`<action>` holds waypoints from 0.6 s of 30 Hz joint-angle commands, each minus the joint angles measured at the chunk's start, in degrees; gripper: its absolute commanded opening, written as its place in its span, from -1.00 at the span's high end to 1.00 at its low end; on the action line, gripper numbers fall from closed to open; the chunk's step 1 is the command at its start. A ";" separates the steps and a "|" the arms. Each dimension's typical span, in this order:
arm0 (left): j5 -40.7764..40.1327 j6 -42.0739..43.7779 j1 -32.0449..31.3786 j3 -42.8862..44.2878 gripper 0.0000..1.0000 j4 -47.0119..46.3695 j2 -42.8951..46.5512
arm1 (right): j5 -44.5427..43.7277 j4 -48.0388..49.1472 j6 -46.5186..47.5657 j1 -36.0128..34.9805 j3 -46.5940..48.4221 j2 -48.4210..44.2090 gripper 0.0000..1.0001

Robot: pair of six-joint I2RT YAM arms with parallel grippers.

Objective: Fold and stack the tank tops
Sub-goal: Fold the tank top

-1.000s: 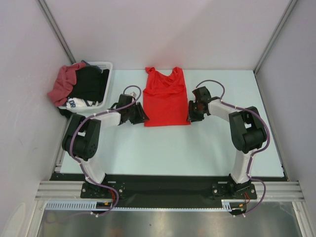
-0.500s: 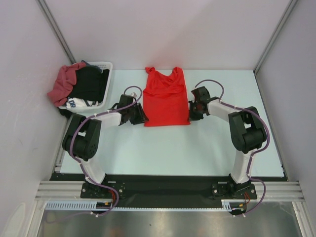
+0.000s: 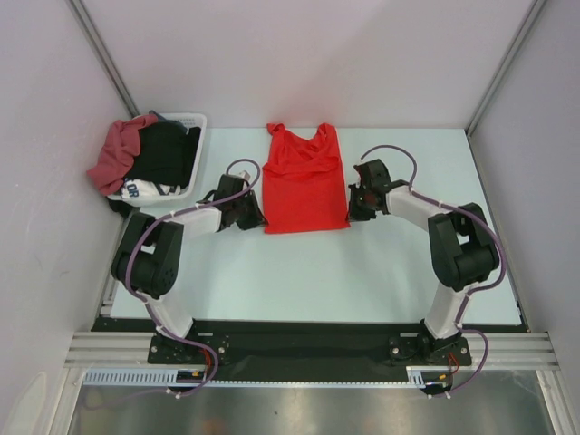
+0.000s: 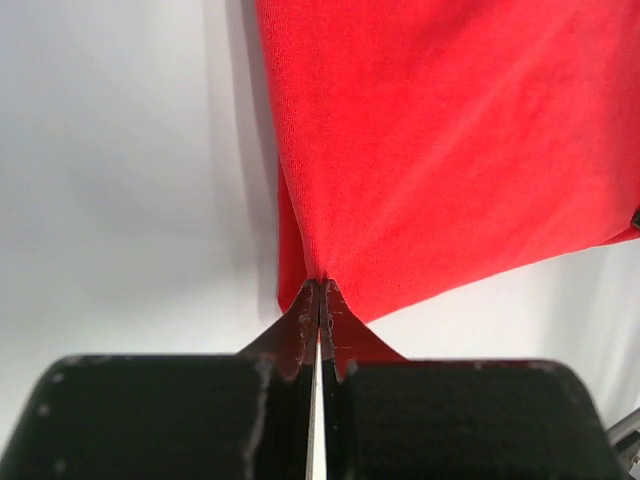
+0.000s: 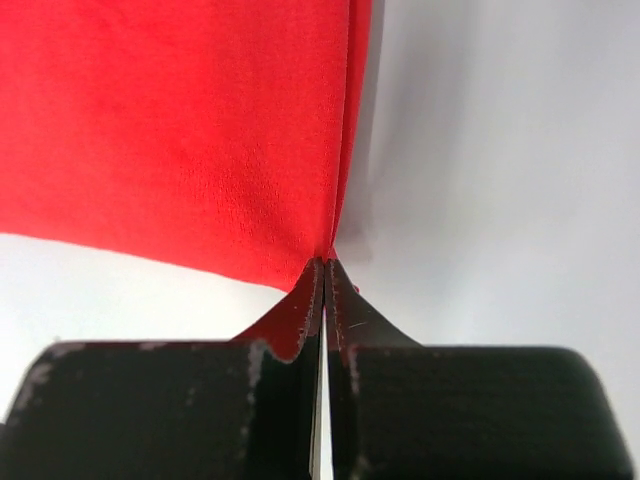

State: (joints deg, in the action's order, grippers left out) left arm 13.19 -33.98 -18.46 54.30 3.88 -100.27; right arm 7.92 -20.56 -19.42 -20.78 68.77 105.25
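Note:
The bright red tank top lies flat in the middle of the table, straps toward the far side. My left gripper is shut on its left edge near the bottom corner; the cloth rises to a pinched peak at the fingertips. My right gripper is shut on the right edge, with the fabric drawn into the closed tips. The faded pink-red tank top hangs over the left rim of the basket.
A white basket stands at the far left holding black garments and a white cloth with dark lettering. Side walls rise on both sides. Pale table surface lies between the top and the arm bases.
Both grippers have closed on the side edges of the red tank top. The right arm has shifted slightly outward; the top itself lies where it was.

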 commanded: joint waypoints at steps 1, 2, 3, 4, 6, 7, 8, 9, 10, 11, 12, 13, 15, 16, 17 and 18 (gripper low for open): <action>-0.71 1.89 -0.35 -0.69 0.99 1.04 5.52 | -0.72 2.18 -0.18 0.03 -2.06 -6.80 1.00; -0.71 2.24 -0.35 -0.69 0.99 1.30 7.00 | -0.46 2.71 -0.09 0.12 -3.28 -7.86 1.00; -0.80 2.25 -0.35 -0.60 0.99 1.91 7.63 | -0.54 2.89 -0.18 0.03 -3.90 -9.70 1.00; -0.19 2.42 -0.35 -0.95 0.99 2.01 8.24 | -0.63 2.80 -0.35 -0.05 -4.61 -10.76 1.00; 1.04 2.07 -0.70 -2.26 0.99 1.66 10.00 | -1.24 2.63 -0.53 -0.67 -7.50 -12.62 1.00; 1.57 1.81 -1.49 -4.36 0.99 0.87 11.40 | -1.50 2.63 -1.14 -0.84 -9.08 -14.88 1.00; 1.66 1.81 -1.93 -5.69 0.99 0.69 12.02 | -2.03 2.54 -1.41 -1.63 -12.23 -15.94 1.00; 1.58 1.63 -2.54 -7.18 0.99 0.08 12.90 | -3.17 2.45 -1.85 -1.81 -14.35 -17.61 1.00; 1.40 1.20 -3.59 -10.50 0.99 -0.27 14.65 | -3.79 2.36 -2.46 -2.16 -16.28 -20.76 1.00; 1.23 0.85 -4.12 -12.36 0.99 -0.80 15.71 | -4.23 2.89 -3.42 -2.43 -18.39 -23.05 1.00; 1.14 0.41 -4.56 -14.21 0.99 -1.93 16.85 | -4.93 2.98 -4.30 -2.69 -23.02 -24.90 1.00; 1.14 -0.55 -5.44 -18.31 0.99 -2.82 19.47 | -5.11 3.33 -5.09 -2.69 -25.16 -28.40 1.00; 1.13 -1.35 -5.97 -21.94 0.99 -5.79 20.99 | -4.50 3.95 -6.42 -2.60 -28.77 -30.45 1.00; 1.40 -1.53 -5.98 -23.35 0.99 -5.99 20.82 | -4.32 3.77 -6.59 -2.69 -30.26 -30.89 1.00; 2.01 -1.62 -5.89 -23.10 0.99 -5.64 20.38 | -3.97 3.42 -6.68 -2.60 -30.45 -31.16 1.00; 2.62 -1.53 -5.97 -22.49 0.99 -4.68 19.68 | -3.71 3.24 -6.86 -2.60 -30.10 -30.99 1.00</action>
State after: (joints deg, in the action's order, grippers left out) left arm 15.29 -34.76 -24.71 31.68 1.43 -81.34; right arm 5.48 -17.85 -24.64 -23.55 38.89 75.37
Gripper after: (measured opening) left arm 0.008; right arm 0.009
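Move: My shut fingers already hold the two near corners of the folded tank top, its middle about 14 cm ahead and 12 cm right of my left hand, and 13 cm ahead and 13 cm left of my right. We draw over the bare table behind the hem, centred some 15 cm back and 13 cm inward of each hand. The white basket stands roughly 22 cm ahead and 32 cm left of my left hand. With both grippers kept shut on the corners, I first raise the hem about 4 cm, then sweep it back towards my bases by some 12 cm, sinking again and still moving fast. My right hand also drifts about 3 cm outward to the right, widening the gap between my hands; my left goes almost straight back. ##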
